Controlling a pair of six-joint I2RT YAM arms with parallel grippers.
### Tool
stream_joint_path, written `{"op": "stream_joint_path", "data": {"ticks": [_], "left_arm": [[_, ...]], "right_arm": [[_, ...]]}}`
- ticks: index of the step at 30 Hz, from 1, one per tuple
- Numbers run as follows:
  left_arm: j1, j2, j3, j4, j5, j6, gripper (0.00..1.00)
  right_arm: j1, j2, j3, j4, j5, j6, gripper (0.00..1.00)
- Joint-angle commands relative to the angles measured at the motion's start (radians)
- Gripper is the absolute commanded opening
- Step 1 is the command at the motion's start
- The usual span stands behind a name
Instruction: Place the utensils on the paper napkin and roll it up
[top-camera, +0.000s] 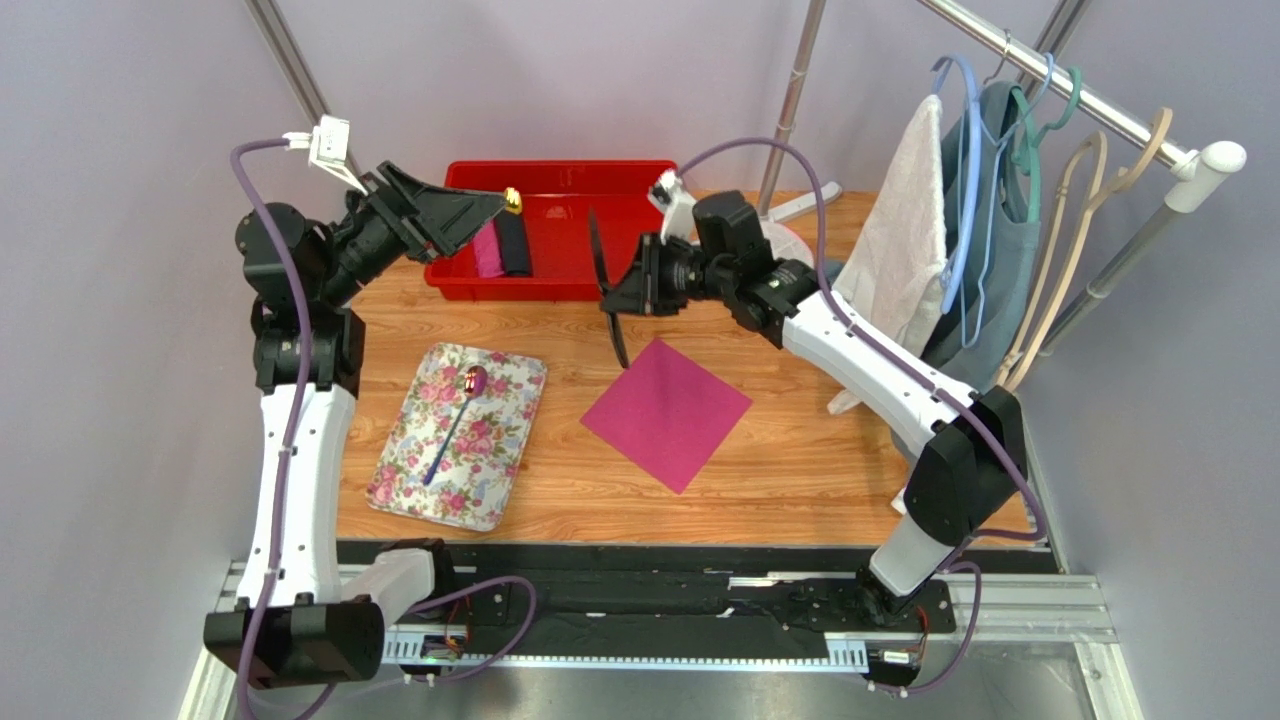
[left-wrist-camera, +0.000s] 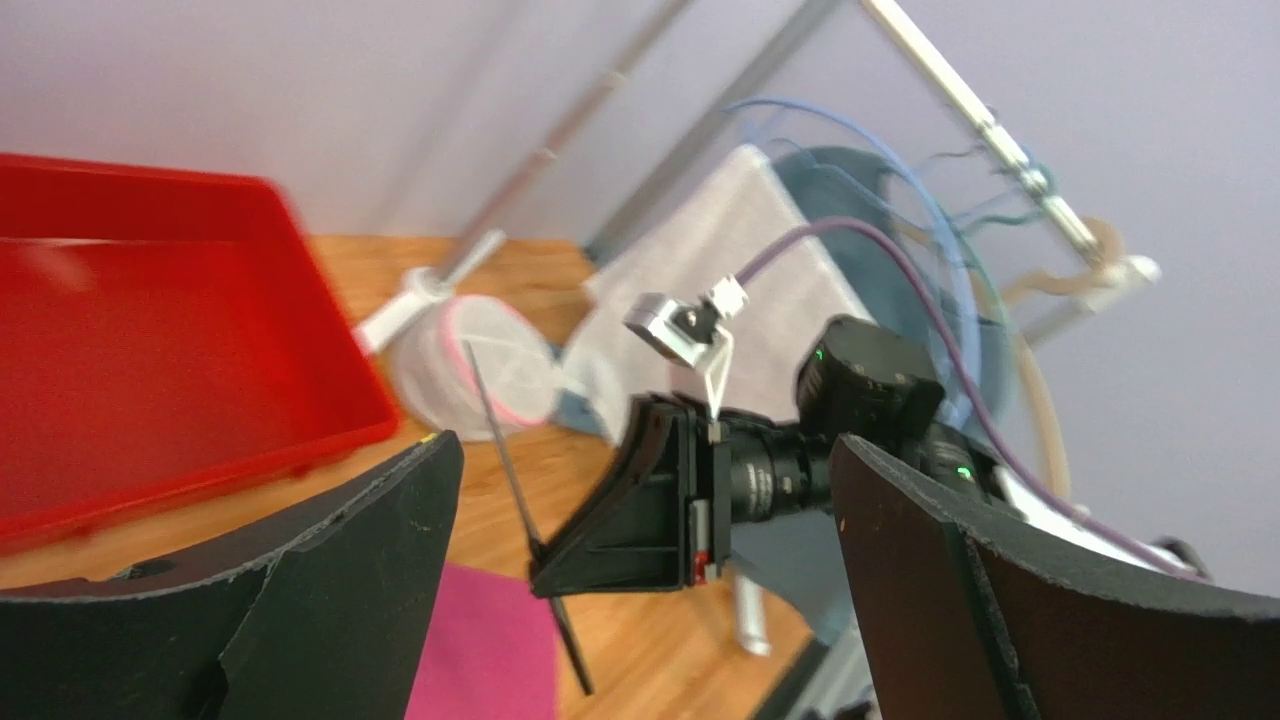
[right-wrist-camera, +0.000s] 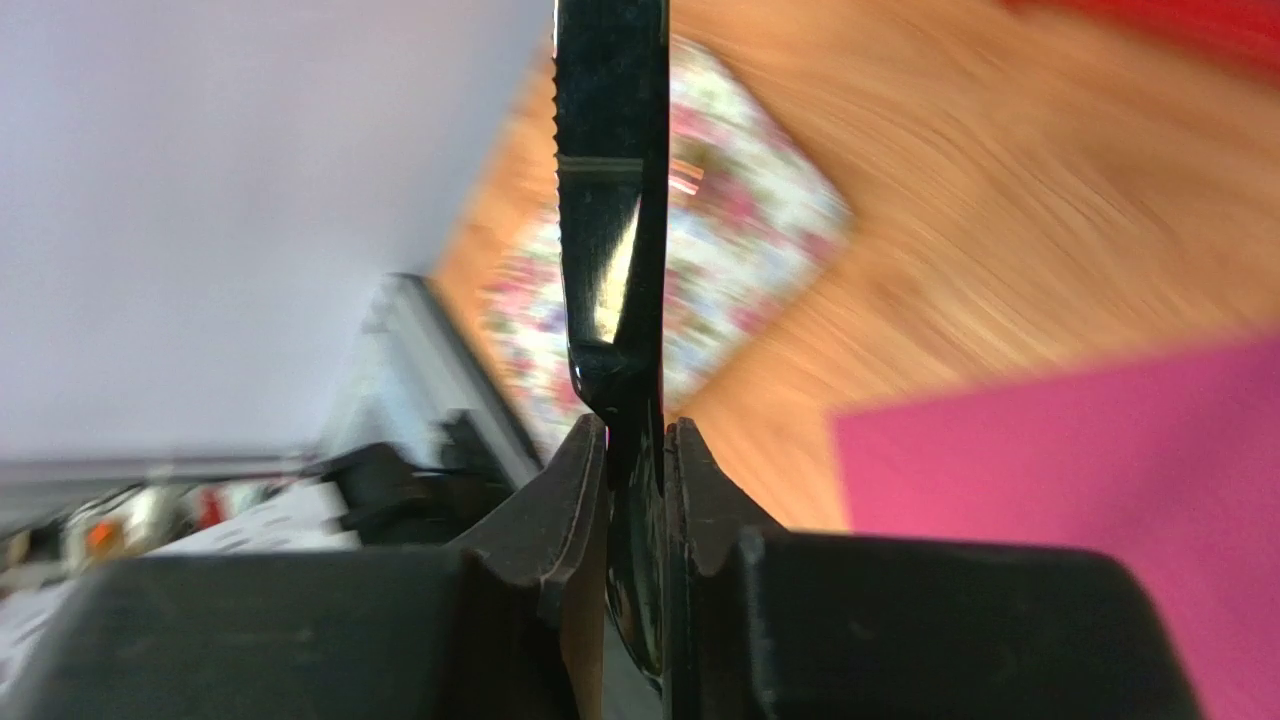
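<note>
The paper napkin (top-camera: 666, 413) lies flat on the wooden table as a magenta diamond. Just above its far corner my right gripper (top-camera: 616, 293) is shut on a black knife (top-camera: 618, 342), which is held nearly level over the table, pointing to the back. In the right wrist view the knife (right-wrist-camera: 613, 225) runs up from between my shut fingertips (right-wrist-camera: 639, 438), with the napkin (right-wrist-camera: 1082, 495) at the right. A second utensil, a spoon (top-camera: 451, 435) with a purple head, rests on the floral tray (top-camera: 406, 465). My left gripper (top-camera: 489, 213) hangs open and empty by the red bin's left end.
The red bin (top-camera: 601, 177) at the back holds pink and black rolls (top-camera: 504, 248). A rack of hangers and cloths (top-camera: 977, 195) fills the right side. A white mesh item (top-camera: 784, 240) lies behind the right arm. In the left wrist view the red bin (left-wrist-camera: 150, 345) is at the left.
</note>
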Motion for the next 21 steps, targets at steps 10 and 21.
{"op": "stream_joint_path", "data": {"ticks": [10, 21], "left_arm": [[0.004, -0.094, 0.009, -0.504, -0.376, 0.427, 0.99], [0.004, -0.111, -0.035, -0.469, -0.348, 0.4, 0.99]], "right_arm": [[0.079, 0.084, -0.188, -0.333, 0.607, -0.084, 0.0], [0.061, 0.249, -0.075, -0.404, 0.591, -0.069, 0.0]]}}
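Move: The napkin that the held knife is meant for has its middle some 28 cm below the right hand, about 4 cm nearer the base and 8 cm to its right. The red tray's middle is about 26 cm ahead and 9 cm left of that hand; the spoon on the flowered mat lies roughly 22 cm left and 6 cm back. From the empty left hand, the spoon is about 6 cm back, 8 cm left and 45 cm below. The knife, still pinched in the shut right fingers, is brought steeply down over the napkin, some 23 cm, drifting about 10 cm right and slightly back, while the wrist tips some 50 degrees so the fingers swing from pointing left to pointing down. The left hand, empty and wide open, draws away, sinking about 9 cm and moving left, nearer the spoon. ##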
